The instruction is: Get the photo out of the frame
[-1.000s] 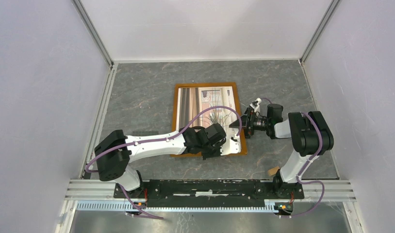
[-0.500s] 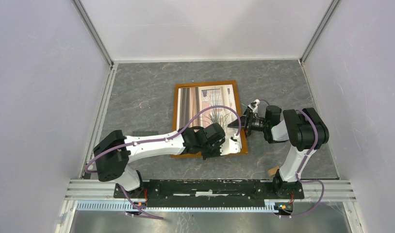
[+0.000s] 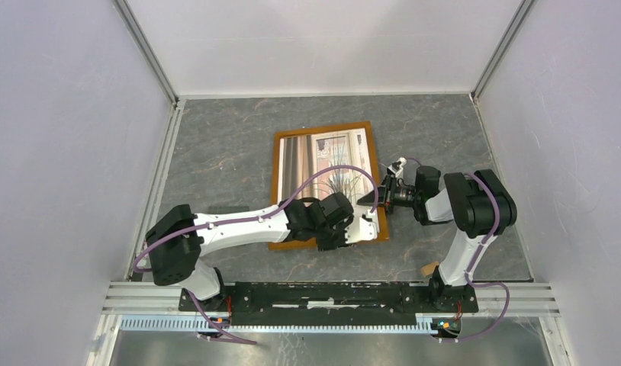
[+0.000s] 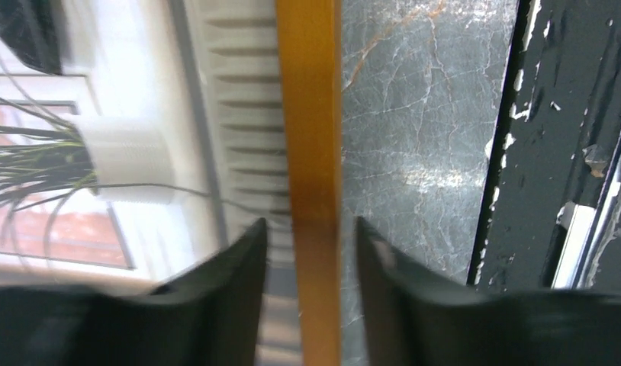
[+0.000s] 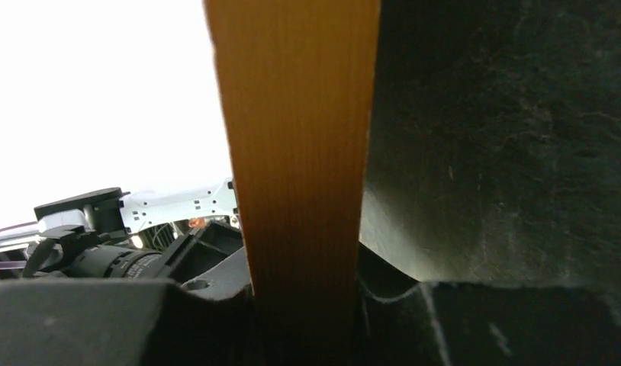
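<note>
The frame [image 3: 275, 191], with its narrow orange-brown border, is held face up above the grey table. The photo [image 3: 323, 164] of a spiky potted plant sits inside it. My left gripper [image 3: 352, 232] is at the middle of the frame's near border. In the left wrist view its fingers [image 4: 239, 267] straddle the border [image 4: 311, 114] with a gap on each side, and the photo [image 4: 124, 152] shows to the left. My right gripper [image 3: 372, 200] reaches in from the right. In the right wrist view this gripper [image 5: 304, 274] presses on both sides of the border [image 5: 296, 137].
A black rail [image 3: 330, 293] with both arm bases runs along the near edge. A small tan piece [image 3: 428, 267] lies by the right base. White walls enclose the marbled table top [image 3: 216, 152] on three sides.
My right gripper has closed onto the frame's right border. The left jaws have opened a little off the near border. The frame has turned slightly, its far end shifting away.
</note>
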### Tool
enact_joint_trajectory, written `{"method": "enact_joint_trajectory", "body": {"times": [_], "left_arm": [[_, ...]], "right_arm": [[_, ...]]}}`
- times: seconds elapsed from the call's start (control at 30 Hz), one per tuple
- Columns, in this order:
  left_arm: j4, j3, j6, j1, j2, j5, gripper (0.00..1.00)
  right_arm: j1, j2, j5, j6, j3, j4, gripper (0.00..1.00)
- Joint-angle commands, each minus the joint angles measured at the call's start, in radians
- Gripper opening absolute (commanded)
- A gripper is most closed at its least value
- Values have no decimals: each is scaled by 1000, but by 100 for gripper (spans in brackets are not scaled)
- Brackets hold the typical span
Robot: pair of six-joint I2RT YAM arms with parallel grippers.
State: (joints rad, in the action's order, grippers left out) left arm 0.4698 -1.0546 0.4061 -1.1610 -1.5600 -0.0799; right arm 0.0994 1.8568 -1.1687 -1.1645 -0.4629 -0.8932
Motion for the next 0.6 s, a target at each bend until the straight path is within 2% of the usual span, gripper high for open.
{"method": "enact_joint_trajectory", "body": {"times": [0.0, 0.17, 0.2, 0.33, 0.47, 0.57], "left_arm": [[24, -99, -8, 32, 42, -9, 61], [175, -198, -61, 102, 77, -94, 86], [225, -235, -70, 125, 76, -126, 99], [360, -367, -132, 251, 70, -211, 100], [425, -468, -193, 421, 66, -259, 100], [468, -539, -205, 533, 60, -261, 100]], "right_arm": [[14, -99, -32, 103, -55, 116, 0], [10, -203, 13, 347, -133, 474, 0], [11, -223, 32, 424, -158, 564, 0], [9, -282, 147, 736, -335, 985, 0], [8, -305, 247, 933, -492, 1212, 0], [8, -324, 308, 1041, -581, 1298, 0]]}}
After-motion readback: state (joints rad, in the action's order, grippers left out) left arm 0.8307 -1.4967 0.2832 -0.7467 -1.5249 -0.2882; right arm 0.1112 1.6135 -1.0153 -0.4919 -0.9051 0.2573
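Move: At the frame's near edge sits the left hand, its fingers astride the bar; the frame's middle lies about 15 cm ahead of this hand, 3 cm to its left and 2 cm lower, the far left corner some 27 cm ahead and 15 cm left. Already gripping the right edge, the right hand has the frame's middle 11 cm to its left and 3 cm ahead; the wooden block lies 17 cm behind it and 15 cm right. Letting go of the frame's near edge, the left hand opens wide and climbs about 14 cm, then also sweeps some 11 cm forward and a little left over the frame, turning counter-clockwise. The right hand keeps its pinch on the right edge, lifting it about 5 cm and easing forward while its wrist rolls, left side dropping, with a slight tip upward. ##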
